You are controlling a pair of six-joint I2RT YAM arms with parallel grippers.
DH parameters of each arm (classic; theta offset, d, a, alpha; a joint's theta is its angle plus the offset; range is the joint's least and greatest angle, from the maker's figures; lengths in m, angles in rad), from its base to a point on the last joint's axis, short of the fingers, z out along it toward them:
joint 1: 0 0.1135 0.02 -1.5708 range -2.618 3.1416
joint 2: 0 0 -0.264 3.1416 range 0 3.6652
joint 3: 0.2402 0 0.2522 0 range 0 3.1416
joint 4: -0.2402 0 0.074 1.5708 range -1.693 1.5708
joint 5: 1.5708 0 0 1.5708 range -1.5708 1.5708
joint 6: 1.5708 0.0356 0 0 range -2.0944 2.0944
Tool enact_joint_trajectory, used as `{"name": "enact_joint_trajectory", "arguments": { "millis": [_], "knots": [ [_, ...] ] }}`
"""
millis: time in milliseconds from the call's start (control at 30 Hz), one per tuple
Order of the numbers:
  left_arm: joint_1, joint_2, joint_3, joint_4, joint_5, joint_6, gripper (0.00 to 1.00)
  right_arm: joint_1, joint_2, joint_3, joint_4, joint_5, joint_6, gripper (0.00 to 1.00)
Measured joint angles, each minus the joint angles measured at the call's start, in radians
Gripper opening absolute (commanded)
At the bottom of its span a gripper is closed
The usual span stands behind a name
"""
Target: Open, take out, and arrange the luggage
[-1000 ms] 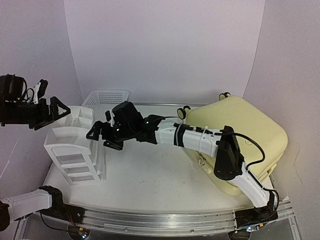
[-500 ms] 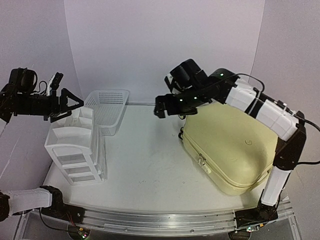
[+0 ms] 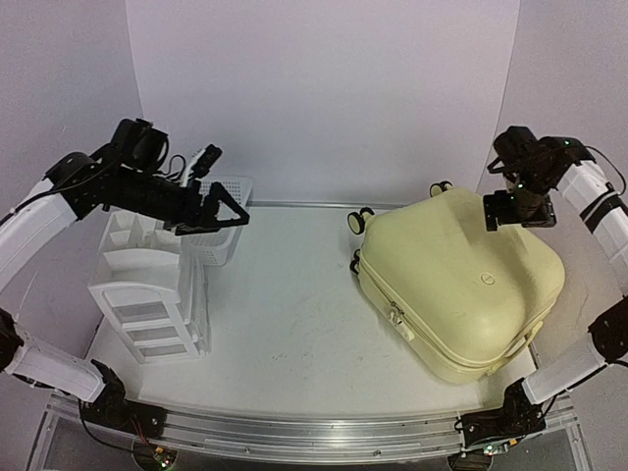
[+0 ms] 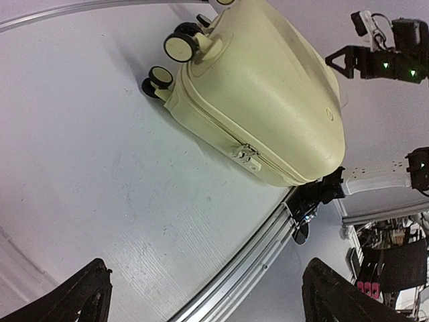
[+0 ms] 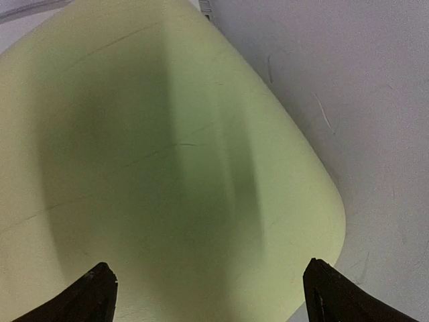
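The luggage [image 3: 461,285] is a pale-yellow hard-shell suitcase lying flat and zipped shut on the right half of the table, its small wheels [image 3: 359,220] pointing to the back. My right gripper [image 3: 515,216] hovers open above its far right corner. In the right wrist view the shell [image 5: 167,168] fills the frame between the spread fingers of my right gripper [image 5: 208,295]. My left gripper [image 3: 224,186] is open in the air at the back left, apart from the suitcase. The left wrist view shows the luggage [image 4: 261,100] far beyond my left gripper [image 4: 208,305], with the zipper pulls [image 4: 247,155] on its near side.
A white plastic drawer unit [image 3: 147,285] stands at the left, with a white mesh basket [image 3: 231,231] behind it, partly hidden by my left gripper. An aluminium rail [image 3: 314,432] runs along the near edge. White walls close in behind and on the right.
My right arm has swung from the table's left side across to the far right, above the suitcase. My left gripper has moved rightward to above the basket. Both stayed open.
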Motion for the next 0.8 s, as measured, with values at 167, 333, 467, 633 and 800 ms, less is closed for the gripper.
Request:
{"name": "enact_joint_trajectory", "arguments": {
  "millis": [167,333,467,633,800],
  "knots": [
    [-0.167,0.199,0.122,0.046,-0.075,-0.005,0.99,-0.263,-0.001,0.021,0.013,-0.268,0.000,0.98],
    [-0.269,0.339,0.192,0.079,-0.115,-0.008,0.99,-0.402,0.201,0.193,0.057,-0.451,0.037,0.98],
    [-0.339,0.370,0.190,0.081,-0.139,-0.014,0.99,-0.410,0.393,0.380,0.095,-0.515,0.055,0.98],
    [-0.387,0.346,0.119,0.084,-0.169,-0.035,0.99,-0.409,0.578,0.557,0.130,-0.599,0.079,0.98],
    [-0.388,0.281,0.009,0.080,-0.214,-0.064,0.99,-0.398,0.701,0.668,0.150,-0.682,0.071,0.97]
  ]
}}
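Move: The right hand hangs over the luggage: its middle lies some 16 cm below, about 8 cm to the left and 2 cm back, with the far wheels roughly 27 cm ahead, 8 cm left and 14 cm below. From the left hand the luggage's middle is about 48 cm right, 7 cm ahead and 22 cm down; its latch some 34 cm right, 4 cm back and 24 cm down. The drawer unit stands about 21 cm left, 4 cm ahead and 21 cm lower. The right hand heads for the luggage's far end, shifting about 5 cm right, then sweeping 20 cm forward over the lid, sinking slightly as it rolls its left side up. The left hand swings right over the bare table, eases back slightly left, and ends 9 cm lower and 5 cm nearer the base. Both grippers stay open; contact at the lid's far edge can't be made out. ##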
